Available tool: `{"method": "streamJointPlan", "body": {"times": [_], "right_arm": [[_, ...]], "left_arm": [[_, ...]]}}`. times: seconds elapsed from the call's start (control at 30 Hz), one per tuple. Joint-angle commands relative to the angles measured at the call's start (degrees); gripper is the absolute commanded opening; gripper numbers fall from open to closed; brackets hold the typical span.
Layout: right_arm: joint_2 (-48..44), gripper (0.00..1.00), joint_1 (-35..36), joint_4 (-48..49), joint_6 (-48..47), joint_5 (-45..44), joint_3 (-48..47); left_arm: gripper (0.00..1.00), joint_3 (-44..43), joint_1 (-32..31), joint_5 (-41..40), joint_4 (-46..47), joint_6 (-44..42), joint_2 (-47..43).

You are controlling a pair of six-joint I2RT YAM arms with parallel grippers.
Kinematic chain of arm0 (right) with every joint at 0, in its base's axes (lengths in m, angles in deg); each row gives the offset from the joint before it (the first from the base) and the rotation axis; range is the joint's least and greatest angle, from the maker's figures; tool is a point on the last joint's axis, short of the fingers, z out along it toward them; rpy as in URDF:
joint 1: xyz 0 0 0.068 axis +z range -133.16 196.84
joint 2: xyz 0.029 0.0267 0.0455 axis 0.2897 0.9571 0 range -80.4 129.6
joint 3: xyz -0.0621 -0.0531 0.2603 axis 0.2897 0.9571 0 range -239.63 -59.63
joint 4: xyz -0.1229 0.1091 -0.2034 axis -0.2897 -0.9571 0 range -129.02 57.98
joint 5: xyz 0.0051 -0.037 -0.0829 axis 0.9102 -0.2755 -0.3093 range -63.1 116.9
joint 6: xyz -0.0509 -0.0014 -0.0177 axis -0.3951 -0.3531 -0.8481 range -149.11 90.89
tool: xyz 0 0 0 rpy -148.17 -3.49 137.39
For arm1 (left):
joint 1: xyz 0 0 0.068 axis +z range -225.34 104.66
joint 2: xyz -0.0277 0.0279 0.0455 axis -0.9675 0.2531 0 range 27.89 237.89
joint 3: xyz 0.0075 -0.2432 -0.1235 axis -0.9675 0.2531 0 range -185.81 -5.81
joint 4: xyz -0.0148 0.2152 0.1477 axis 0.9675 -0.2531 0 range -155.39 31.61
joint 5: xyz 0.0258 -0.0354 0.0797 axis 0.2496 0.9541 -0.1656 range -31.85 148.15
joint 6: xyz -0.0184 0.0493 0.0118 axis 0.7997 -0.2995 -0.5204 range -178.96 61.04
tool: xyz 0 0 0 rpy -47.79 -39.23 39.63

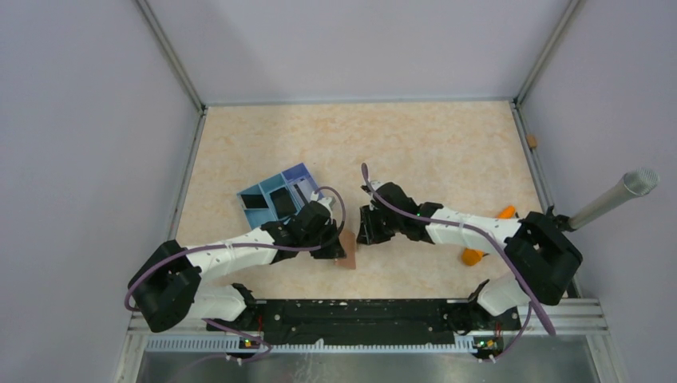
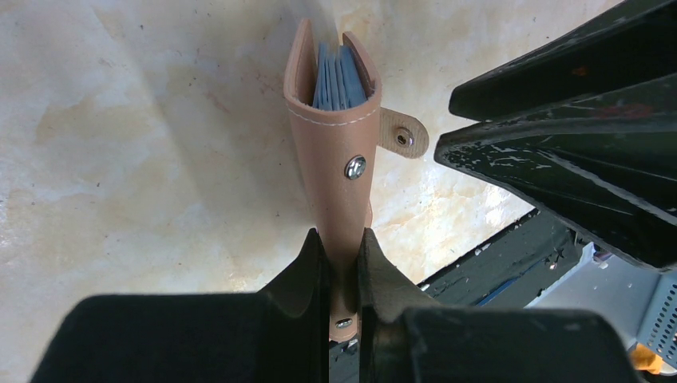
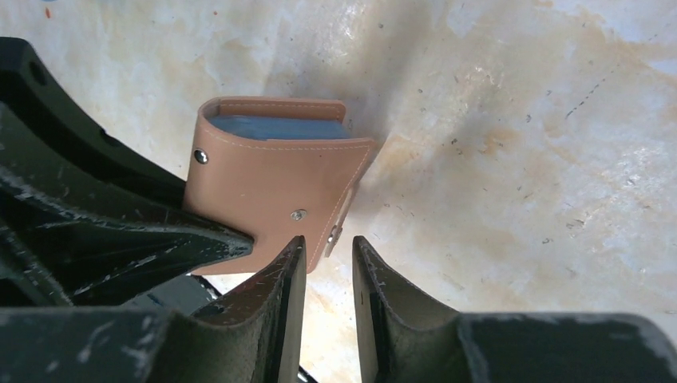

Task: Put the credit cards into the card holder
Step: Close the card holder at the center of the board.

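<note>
The brown card holder (image 2: 331, 167) stands on edge above the table, and my left gripper (image 2: 342, 235) is shut on its lower part. Light blue credit cards (image 2: 335, 80) sit between its two leaves, their edges showing at the open top. In the right wrist view the same card holder (image 3: 271, 191) has blue cards (image 3: 275, 128) inside and its snap tab hanging at the right edge. My right gripper (image 3: 329, 243) is open and empty, just beside that tab edge. From above, the card holder (image 1: 349, 250) lies between the left gripper (image 1: 331, 243) and the right gripper (image 1: 367, 227).
A blue box with divided compartments (image 1: 279, 198) sits just behind the left gripper. Two orange carrot-shaped objects (image 1: 473, 256) (image 1: 506, 211) lie by the right arm. A grey cylinder (image 1: 615, 198) leans in at the right wall. A black rail (image 1: 359, 315) runs along the near edge.
</note>
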Motion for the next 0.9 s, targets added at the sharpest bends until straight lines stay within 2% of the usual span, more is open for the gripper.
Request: {"method": "streamJointPlan", "body": {"times": [0.0,0.3,0.57,0.7,0.87], "right_arm": [[1.7,0.26,0.54,0.92,1.18,1.3,-1.39],[3.14,0.26,0.54,1.37,1.73,2.99,-1.21],[4.14,0.19,0.58,1.28,1.7,3.69,-1.41],[3.97,0.08,0.65,1.37,1.74,3.68,-1.39],[3.49,0.01,0.63,1.66,1.76,3.75,-1.34]], "left_arm": [[0.0,-0.24,-0.64,-0.58,-1.85,-0.73,0.52],[0.0,-0.1,-0.64,-0.56,-1.96,-0.7,0.52],[0.0,-0.09,-0.64,-0.58,-2.05,-0.83,0.44],[0.0,-0.01,-0.65,-0.66,-2.05,-0.81,0.29],[0.0,-0.01,-0.69,-0.67,-2.22,-0.82,0.18]]}}
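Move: The card holder's snap strap sticks out just below the right fingertips, about 1 cm back, 1 cm left and 2 cm down. The card holder's middle is some 4 cm left of those fingertips, 2 cm back and 3 cm lower; the blue tray lies roughly 20 cm left and 11 cm farther out, some 4 cm below. From the left hand, which grips the holder, the strap is about 5 cm right, 2 cm ahead and 1 cm down. Down and slightly back, the right hand sinks about 2 cm to the snap strap, its fingers tipping some 5 degrees more downward. Mostly in the second half its partly open fingers draw nearly shut, beginning to pinch the strap's free end. The left hand stays still and keeps its grip on the card holder. ##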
